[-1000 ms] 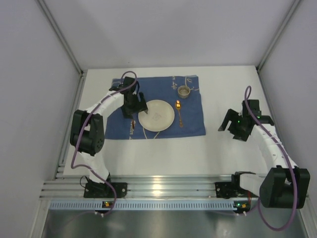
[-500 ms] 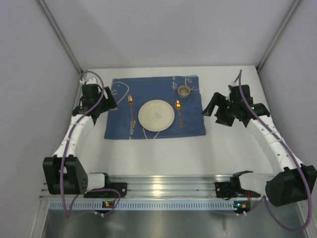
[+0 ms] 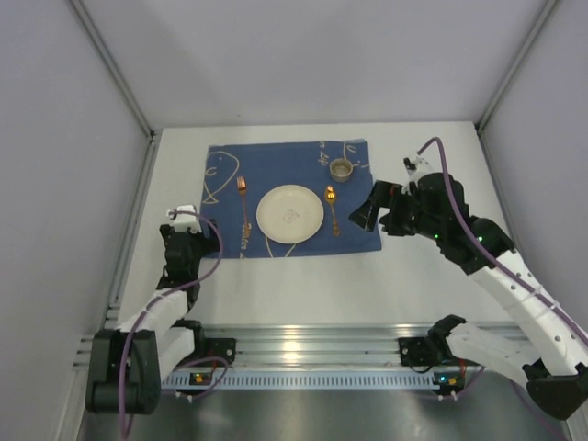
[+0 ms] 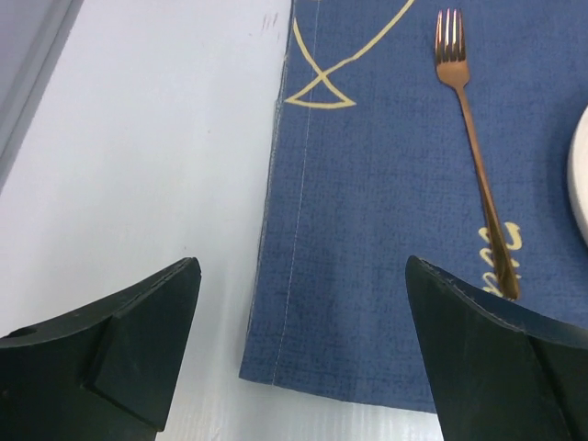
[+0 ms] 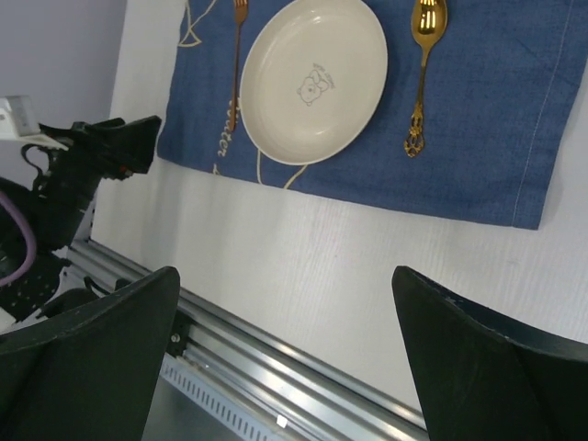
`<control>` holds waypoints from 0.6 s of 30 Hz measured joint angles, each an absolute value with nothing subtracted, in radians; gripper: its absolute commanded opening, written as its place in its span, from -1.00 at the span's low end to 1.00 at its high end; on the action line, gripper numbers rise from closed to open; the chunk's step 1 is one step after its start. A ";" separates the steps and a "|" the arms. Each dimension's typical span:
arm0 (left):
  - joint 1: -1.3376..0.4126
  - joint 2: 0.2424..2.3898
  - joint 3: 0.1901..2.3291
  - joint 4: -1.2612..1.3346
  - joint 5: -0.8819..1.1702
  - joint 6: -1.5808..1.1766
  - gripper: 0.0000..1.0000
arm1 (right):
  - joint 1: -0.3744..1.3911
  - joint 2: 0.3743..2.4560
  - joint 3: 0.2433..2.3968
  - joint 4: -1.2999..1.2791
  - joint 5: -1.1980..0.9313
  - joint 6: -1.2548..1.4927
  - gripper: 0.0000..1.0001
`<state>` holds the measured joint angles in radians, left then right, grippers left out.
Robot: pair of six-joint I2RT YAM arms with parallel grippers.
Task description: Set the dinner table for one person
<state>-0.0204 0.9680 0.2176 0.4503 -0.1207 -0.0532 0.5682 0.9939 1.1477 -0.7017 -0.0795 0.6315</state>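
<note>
The white dinner table carries a blue cloth with a cream plate at its middle. A copper fork lies left of the plate, a gold spoon right of it, and a small metal cup sits behind the spoon. My left gripper is open and empty, off the cloth's near-left corner. In the left wrist view that gripper faces the cloth and fork. My right gripper is open and empty, raised by the cloth's right edge. From the right wrist, it looks down on the plate and spoon.
An aluminium rail runs along the table's near edge. Grey walls with metal posts close in the left, right and back sides. The left arm shows at the left of the right wrist view.
The left arm has pulled back from beside the plate to the near left of the cloth. The right arm has swung left to the cloth's right edge. Both sets of jaws stand wider.
</note>
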 measured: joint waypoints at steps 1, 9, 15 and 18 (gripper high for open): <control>-0.020 0.989 0.194 0.500 -0.121 -0.049 0.96 | 0.574 0.958 1.113 -0.682 -0.084 0.629 0.99; -0.018 1.269 0.163 0.809 -0.113 -0.036 0.96 | 0.584 0.924 0.988 -0.598 -0.161 0.621 0.99; 0.013 1.446 0.345 0.801 -0.044 -0.031 0.82 | 0.614 0.990 0.988 -0.575 -0.202 0.606 1.00; 0.022 1.505 0.355 0.936 0.010 -0.029 0.96 | 0.620 1.005 0.989 -0.558 -0.206 0.591 1.00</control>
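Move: From the open left gripper, the fork's middle lies about 15 cm ahead, 10 cm right and 6 cm down. The plate's middle is some 12 cm ahead and 24 cm right, and the placemat's near-left corner about 2 cm back and 3 cm left, both about as low. From the right gripper, the spoon is roughly 20 cm ahead, 7 cm left and 23 cm down; the plate is 20 cm ahead and 20 cm left, the cup 34 cm ahead and 4 cm left. Sink the open left gripper about 3.5 cm, then slide it forward some 7.5 cm along the placemat's left side towards the fork, rising again and tipping the fingers slightly up at the end. Meanwhile lower the right gripper about 4 cm, drawing it a little back at first, then left, turning it some 10 degrees counter-clockwise, fingers wide open. ##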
